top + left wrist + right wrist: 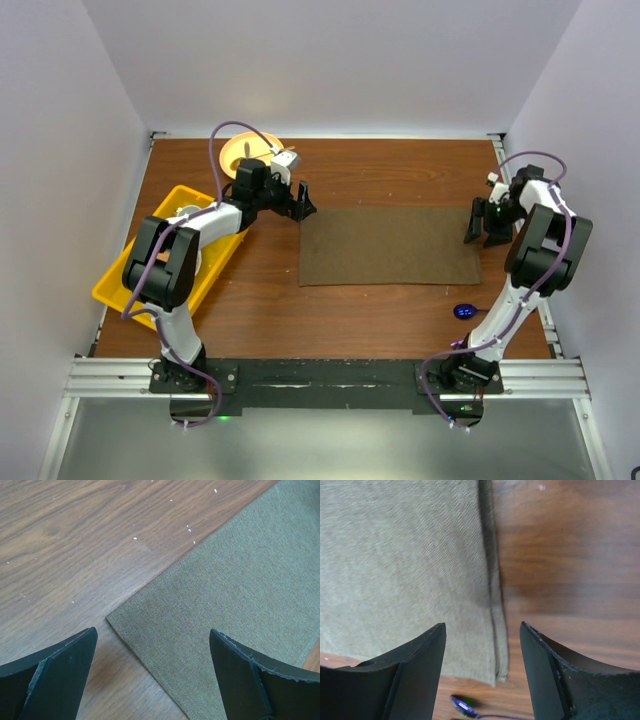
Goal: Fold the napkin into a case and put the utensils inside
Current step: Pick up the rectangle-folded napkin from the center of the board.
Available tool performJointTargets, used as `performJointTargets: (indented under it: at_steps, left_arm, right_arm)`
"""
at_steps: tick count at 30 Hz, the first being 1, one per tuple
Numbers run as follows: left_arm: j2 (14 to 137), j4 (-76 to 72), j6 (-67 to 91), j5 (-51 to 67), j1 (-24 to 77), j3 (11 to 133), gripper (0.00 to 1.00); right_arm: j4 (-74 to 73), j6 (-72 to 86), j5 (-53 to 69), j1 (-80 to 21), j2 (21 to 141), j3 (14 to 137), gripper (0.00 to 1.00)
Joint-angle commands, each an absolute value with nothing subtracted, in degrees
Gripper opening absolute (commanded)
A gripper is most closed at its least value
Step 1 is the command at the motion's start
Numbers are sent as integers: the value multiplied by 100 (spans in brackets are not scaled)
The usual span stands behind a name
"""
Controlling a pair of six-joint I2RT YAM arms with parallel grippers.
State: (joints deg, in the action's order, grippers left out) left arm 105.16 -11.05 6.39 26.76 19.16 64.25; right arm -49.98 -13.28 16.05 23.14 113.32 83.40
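The olive-brown napkin (388, 245) lies flat in the middle of the table as a wide rectangle; its right edge shows doubled layers in the right wrist view (405, 570). My left gripper (303, 206) is open and empty, hovering over the napkin's far left corner (112, 617). My right gripper (483, 232) is open and empty over the napkin's right edge (495, 605). A glossy blue-purple spoon (465, 311) lies on the wood near the napkin's near right corner; its bowl shows in the right wrist view (465, 707).
A yellow bin (130, 290) stands at the left edge under the left arm. A round yellow plate (238, 153) sits at the back left. White walls enclose the table on three sides.
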Motion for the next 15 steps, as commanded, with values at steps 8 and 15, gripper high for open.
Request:
performJointTargets:
  at_steps: [8,15]
  left_arm:
    - [10275,-1134,510,2680,1881,6521,100]
    - [10318,-1151,492,2716,1881,6557,100]
  right_arm:
    - [-4948,-1714,2303,2312,11883,8614,49]
    - [-5299,-1749,2645,2312,11479,8701,23]
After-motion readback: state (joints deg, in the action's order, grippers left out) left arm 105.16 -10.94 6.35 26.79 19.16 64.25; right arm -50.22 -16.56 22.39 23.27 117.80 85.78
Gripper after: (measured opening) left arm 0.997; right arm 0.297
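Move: The napkin's right edge runs between the right hand's open fingers, with its nearest part about 1 cm left, 1 cm ahead and roughly 2 cm below. The blue spoon's bowl lies some 19 cm back and 4 cm left of the right hand, at table level about 3 cm down. From the waiting left hand, that edge is about 46 cm right, 8 cm back and 9 cm lower. Right hand dips about 1.5 cm, eases forward and left, and narrows its fingers onto the napkin's right edge. ##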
